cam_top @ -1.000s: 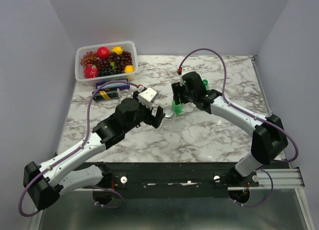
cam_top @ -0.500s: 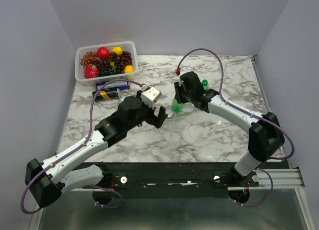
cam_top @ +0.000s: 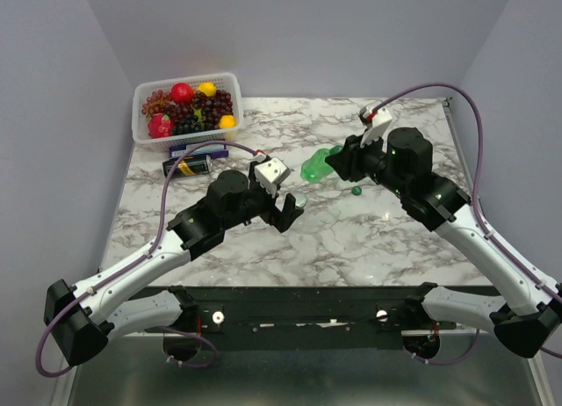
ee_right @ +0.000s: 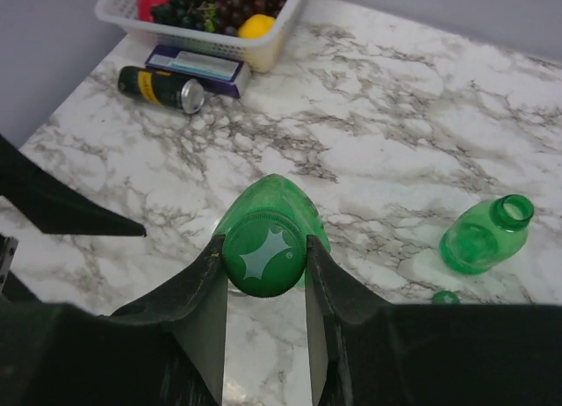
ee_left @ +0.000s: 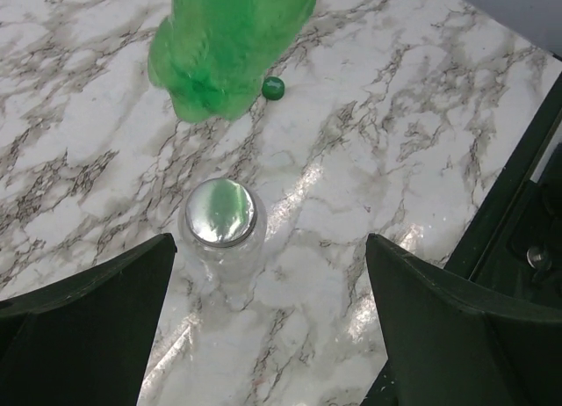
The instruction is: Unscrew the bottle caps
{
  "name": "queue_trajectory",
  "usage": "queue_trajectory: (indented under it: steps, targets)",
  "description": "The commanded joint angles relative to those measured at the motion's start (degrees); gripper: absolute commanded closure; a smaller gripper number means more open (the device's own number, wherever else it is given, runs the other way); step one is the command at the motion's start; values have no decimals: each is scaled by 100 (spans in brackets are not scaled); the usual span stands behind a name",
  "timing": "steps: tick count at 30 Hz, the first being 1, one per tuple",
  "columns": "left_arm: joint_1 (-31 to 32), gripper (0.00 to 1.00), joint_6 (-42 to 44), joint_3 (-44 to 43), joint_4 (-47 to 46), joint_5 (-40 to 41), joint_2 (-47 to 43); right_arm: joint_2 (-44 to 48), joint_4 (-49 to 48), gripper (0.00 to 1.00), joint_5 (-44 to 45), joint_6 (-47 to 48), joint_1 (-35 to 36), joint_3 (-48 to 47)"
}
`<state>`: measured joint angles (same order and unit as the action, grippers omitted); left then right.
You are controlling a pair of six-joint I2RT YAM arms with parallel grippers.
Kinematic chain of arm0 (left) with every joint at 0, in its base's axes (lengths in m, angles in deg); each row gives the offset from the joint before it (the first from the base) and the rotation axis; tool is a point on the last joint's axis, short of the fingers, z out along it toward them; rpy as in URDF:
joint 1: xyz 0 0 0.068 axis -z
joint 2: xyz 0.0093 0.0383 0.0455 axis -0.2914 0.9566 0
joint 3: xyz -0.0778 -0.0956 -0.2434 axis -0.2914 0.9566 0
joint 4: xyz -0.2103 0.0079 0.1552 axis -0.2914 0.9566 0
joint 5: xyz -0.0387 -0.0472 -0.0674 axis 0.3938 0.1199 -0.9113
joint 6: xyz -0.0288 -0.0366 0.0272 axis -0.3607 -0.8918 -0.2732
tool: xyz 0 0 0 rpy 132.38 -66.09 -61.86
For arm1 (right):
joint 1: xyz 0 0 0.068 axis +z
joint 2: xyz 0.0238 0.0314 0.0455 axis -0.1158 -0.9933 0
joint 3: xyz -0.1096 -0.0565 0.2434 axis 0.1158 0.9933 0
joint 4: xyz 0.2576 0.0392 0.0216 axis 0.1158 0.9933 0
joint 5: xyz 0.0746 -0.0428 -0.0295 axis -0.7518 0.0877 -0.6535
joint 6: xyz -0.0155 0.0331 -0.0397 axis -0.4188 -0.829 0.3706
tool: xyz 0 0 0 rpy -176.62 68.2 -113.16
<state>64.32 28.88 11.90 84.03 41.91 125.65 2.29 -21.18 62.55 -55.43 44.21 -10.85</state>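
Note:
My right gripper (ee_right: 263, 250) is shut on the dark green cap (ee_right: 263, 257) of a translucent green bottle (ee_right: 283, 198). That bottle (cam_top: 316, 165) hangs tilted above the table's middle, off the right gripper (cam_top: 335, 163). A second green bottle (ee_right: 486, 239) stands uncapped on the table, and a loose green cap (ee_right: 445, 297) lies near it; the same cap (cam_top: 356, 192) shows from above. A squat clear bottle (ee_left: 219, 248) stands capped with a silvery cap (ee_left: 221, 213). My left gripper (ee_left: 272, 327) hovers over it, open, the bottle near its left finger.
A white basket (cam_top: 149, 135) of fruit stands at the back left. In front of it lie a blue box (cam_top: 198, 149) and a dark can with a yellow label (cam_top: 189, 166). The table's black front rail (cam_top: 351, 300) runs along the near edge.
The right gripper closed on the green bottle's cap, lifted the bottle off the table and swung back to the right, tipping it. The left gripper edged right toward the clear bottle.

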Motion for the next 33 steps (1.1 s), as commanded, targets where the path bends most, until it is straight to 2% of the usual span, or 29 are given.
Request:
queue_trajectory:
  steps: [1,7,10,19,23,26,27,29,30,31,33]
  targets:
    - [88,1,317,65,-227,-500,-273,327,1008,91,-1264,-69,50,415]
    - [193,1,388,153,-465,-1439,-274,1006,1018,91,-2714,-105,49,795]
    - [237,1,371,92,-412,-1678,-99,1252,1000,92,-3095,-105,50,900]
    - [272,1,64,74,-666,-3154,385,1419,807,93,-3641,-263,41,1102]
    - [342,2,36,100,-755,-3410,474,1358,710,94,-3702,-368,50,1173]
    - [404,17,159,74,-676,-3358,500,1375,561,94,-3676,-482,50,1313]
    - [422,29,186,57,-563,-3297,517,1401,534,94,-3667,-526,50,1340]
    - [448,34,282,-48,-378,-3094,605,1463,412,91,-3632,-657,50,1392]
    - [474,40,326,-66,-307,-3059,632,1480,376,90,-3606,-693,50,1436]
    - [474,44,326,-75,-315,-3067,649,1489,367,84,-3545,-737,50,1445]
    - [492,53,335,-58,-333,-3041,649,1524,367,79,-3474,-851,41,1472]
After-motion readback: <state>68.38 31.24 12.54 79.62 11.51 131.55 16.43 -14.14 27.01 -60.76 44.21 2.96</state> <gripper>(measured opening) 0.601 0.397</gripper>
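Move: Ahead of the left hand by some 13 cm, 8 cm to its right and 5 cm higher, hangs the green bottle, its cap already pinched by the right hand. The silver-lidded jar stands about 9 cm ahead of the left hand, 4 cm right and 18 cm below. From the right hand, the waiting left hand is 8 cm back, 12 cm left and 8 cm lower; the loose cap lies 8 cm ahead, 11 cm right and 29 cm below. Drawing the capped bottle back some 14 cm and about 5 cm down to the left hand, the right hand swings about 30 degrees counter-clockwise, tips its fingers down and keeps its pinch. Meanwhile the open left hand backs off about 9 cm and goes 5 cm right, turning some 35 degrees clockwise, then closes partway around the bottle's body from both sides. ##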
